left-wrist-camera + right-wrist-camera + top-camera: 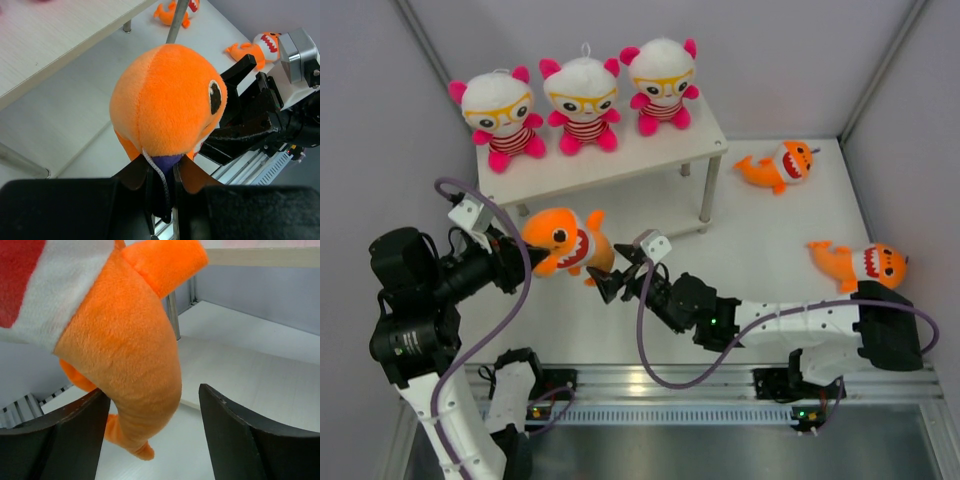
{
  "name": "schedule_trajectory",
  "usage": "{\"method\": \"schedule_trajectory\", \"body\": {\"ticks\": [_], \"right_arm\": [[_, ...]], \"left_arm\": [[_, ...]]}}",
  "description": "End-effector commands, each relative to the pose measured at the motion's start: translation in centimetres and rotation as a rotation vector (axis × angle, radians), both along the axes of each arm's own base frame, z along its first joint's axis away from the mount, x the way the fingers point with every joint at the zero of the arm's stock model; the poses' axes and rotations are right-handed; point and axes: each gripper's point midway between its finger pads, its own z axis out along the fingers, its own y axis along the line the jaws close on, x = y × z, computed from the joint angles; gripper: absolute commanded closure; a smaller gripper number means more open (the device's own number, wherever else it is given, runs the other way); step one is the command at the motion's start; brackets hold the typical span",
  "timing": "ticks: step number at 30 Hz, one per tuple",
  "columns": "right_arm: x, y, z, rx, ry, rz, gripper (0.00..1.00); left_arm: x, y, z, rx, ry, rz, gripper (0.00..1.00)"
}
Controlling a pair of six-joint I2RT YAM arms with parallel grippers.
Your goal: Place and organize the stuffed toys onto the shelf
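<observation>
Three white-headed bears (500,115) (583,100) (663,82) sit in a row on top of the white shelf (620,165). An orange shark (563,240) hangs in the air in front of the shelf. My left gripper (532,256) (162,162) is shut on the purple tag and cord at the shark's (165,100) head end. My right gripper (613,272) (154,390) is open, with the shark's tail (125,340) hanging between its fingers and resting against the left one. A second shark (777,165) and a third shark (860,264) lie on the table to the right.
The shelf's metal leg (708,195) stands just behind the right gripper. Grey walls close in the table on the left, back and right. The two grippers are close together just in front of the shelf, well behind the rail (650,385).
</observation>
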Motion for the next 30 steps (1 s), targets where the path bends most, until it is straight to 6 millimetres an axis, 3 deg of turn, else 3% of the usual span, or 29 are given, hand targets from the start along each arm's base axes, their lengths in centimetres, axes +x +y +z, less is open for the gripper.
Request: {"method": "schedule_trajectory", "body": {"ticks": [1,2,5,8,9,10,13,14,16,20,24,30], "right_arm": [[1.0,0.9,3.2,0.111,0.016,-0.004,0.30],[1.1,1.1,3.5,0.120,0.022,-0.002,0.52],[1.8,1.1,2.7,0.117,0.068,-0.022,1.00],[1.7,0.0,1.7,0.119,0.123,-0.027,1.00],[1.7,-0.8,2.1,0.137,0.140,-0.034,1.00],[1.5,-1.1,0.9,0.125,0.189,-0.038,1.00],[1.3,-3.0,-2.0,0.094,0.286,-0.082,1.00],[1.5,-3.8,-3.6,0.067,0.309,-0.117,1.00],[1.6,-4.8,-4.7,0.074,0.359,-0.157,1.00],[2.4,-7.1,-9.1,0.020,0.474,-0.280,1.00],[5.8,-9.6,-13.0,-0.021,0.619,-0.466,1.00],[10.7,-11.7,-13.3,0.024,0.652,-0.674,1.00]], "left_arm": [[0.0,-0.3,1.6,0.003,-0.074,-0.024,1.00],[0.0,-0.3,1.6,0.003,-0.076,-0.024,1.00],[0.0,-0.3,1.6,0.004,-0.076,-0.022,1.00],[0.5,0.3,1.3,0.020,-0.070,0.013,0.98],[0.6,0.5,1.2,0.027,-0.069,0.029,0.83],[0.9,0.8,0.8,0.038,-0.065,0.041,0.47],[1.6,1.7,-0.4,0.062,-0.041,0.093,0.08],[1.8,2.0,-0.7,0.074,-0.038,0.103,0.02],[2.3,2.8,-1.4,0.095,-0.021,0.147,0.02],[3.0,4.5,-2.2,0.148,-0.012,0.239,0.02],[3.1,5.3,-2.5,0.177,-0.013,0.281,0.02],[3.0,5.0,-2.6,0.172,-0.013,0.263,0.02]]}}
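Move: The orange shark hangs by its head fin from the left fingers, its middle about 6 cm right of that hand, 4 cm ahead and 5 cm lower. The open right gripper is some 10 cm right of the left hand, 1 cm ahead and 10 cm below. From the right hand the shark's middle is 4 cm left, 3 cm ahead and 5 cm higher; the lower shelf is about 25 cm straight ahead and 26 cm down, the upper shelf above it, about level with the hand. Easing barely a centimetre left and up, the right hand shuts on the shark's tail; the left fingers then spring open and free the fin. The right hand carries the shark about 15 cm down and 11 cm right, ever more forward towards the lower shelf, tipping down and turning clockwise some 30 degrees each; the left, now empty, drifts about 5 cm left, slightly down and forward. ##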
